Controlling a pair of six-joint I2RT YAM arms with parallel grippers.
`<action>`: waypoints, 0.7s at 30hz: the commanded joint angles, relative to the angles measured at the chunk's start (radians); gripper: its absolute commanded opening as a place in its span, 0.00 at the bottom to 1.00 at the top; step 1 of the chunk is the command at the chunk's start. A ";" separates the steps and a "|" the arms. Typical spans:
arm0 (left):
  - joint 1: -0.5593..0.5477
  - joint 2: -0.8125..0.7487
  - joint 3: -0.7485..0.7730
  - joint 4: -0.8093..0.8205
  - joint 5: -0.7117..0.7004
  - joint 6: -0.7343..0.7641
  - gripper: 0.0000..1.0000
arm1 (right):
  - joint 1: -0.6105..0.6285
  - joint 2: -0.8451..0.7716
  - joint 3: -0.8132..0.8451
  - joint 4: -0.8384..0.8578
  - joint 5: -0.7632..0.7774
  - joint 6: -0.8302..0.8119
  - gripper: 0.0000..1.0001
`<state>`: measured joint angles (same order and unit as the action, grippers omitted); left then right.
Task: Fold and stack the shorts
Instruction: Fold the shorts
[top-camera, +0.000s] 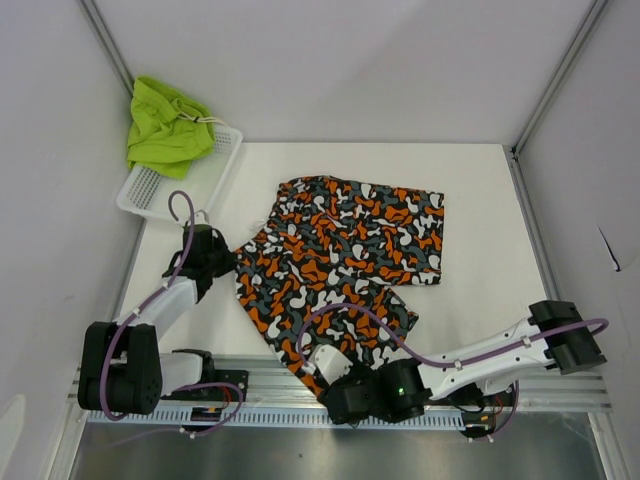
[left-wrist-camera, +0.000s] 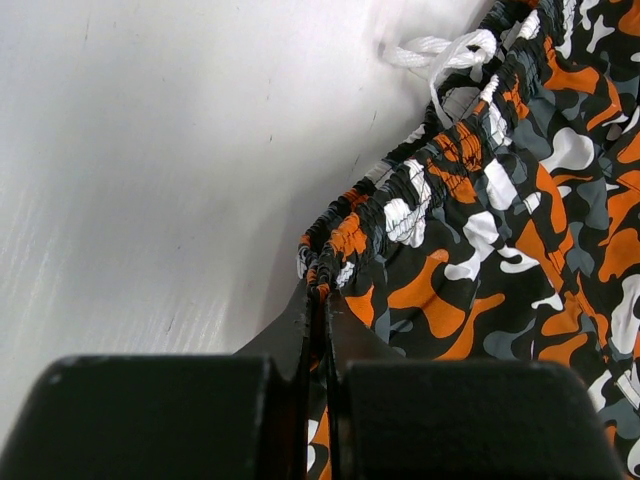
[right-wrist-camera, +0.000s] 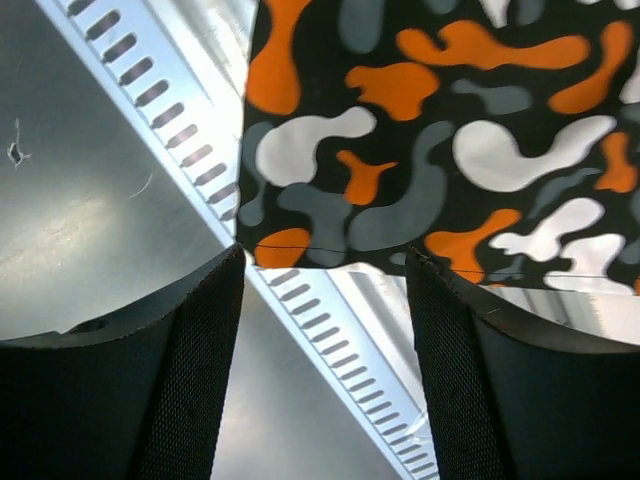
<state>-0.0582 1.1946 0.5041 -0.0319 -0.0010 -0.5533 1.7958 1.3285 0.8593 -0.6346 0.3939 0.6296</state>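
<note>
The orange, black, grey and white camo shorts (top-camera: 340, 255) lie spread on the white table, one leg reaching to the near edge. My left gripper (top-camera: 226, 258) is shut on their gathered waistband (left-wrist-camera: 400, 210) at the left side, with cloth pinched between the fingertips (left-wrist-camera: 320, 297). A white drawstring (left-wrist-camera: 440, 50) lies beyond it. My right gripper (top-camera: 322, 368) stands open at the near leg's hem (right-wrist-camera: 330, 245), which lies just beyond its two fingers, nothing between them. The lime green shorts (top-camera: 165, 125) sit bunched at the far left.
A white mesh basket (top-camera: 160, 192) at the far left holds the green shorts, partly draped over its far end. A slotted metal rail (right-wrist-camera: 300, 300) runs along the near table edge under the hem. White walls close in the table on three sides.
</note>
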 joint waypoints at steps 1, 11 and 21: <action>0.009 -0.023 0.005 0.021 -0.010 0.021 0.00 | 0.036 0.035 0.003 0.055 0.011 0.076 0.67; 0.009 -0.023 0.007 0.010 -0.016 0.023 0.00 | 0.057 0.167 0.030 0.134 -0.035 0.081 0.66; 0.009 -0.016 0.013 0.001 -0.024 0.023 0.00 | 0.065 0.227 0.044 0.141 -0.067 0.087 0.24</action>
<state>-0.0582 1.1946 0.5041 -0.0334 -0.0017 -0.5488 1.8450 1.5486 0.8604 -0.5156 0.3241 0.6945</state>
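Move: The hem corner of the near shorts leg hangs over the table's front edge by the slotted rail, about 3 cm back from the right hand, 1 cm left and 6 cm below. The other leg's hem corner lies some 15 cm ahead of that hand and 15 cm to its right. The waistband corner in the left fingers is roughly 29 cm ahead and 22 cm left of the right hand. From the left hand, the near hem corner lies about 33 cm back and 22 cm right. The near leg's loose hem corner is met from above by the open right hand, which sinks about 5 cm and draws back some 3 cm, edging slightly left. Its fingers then close and pinch the very corner over the slotted rail. The left hand stays put, still pinching the waistband corner. ##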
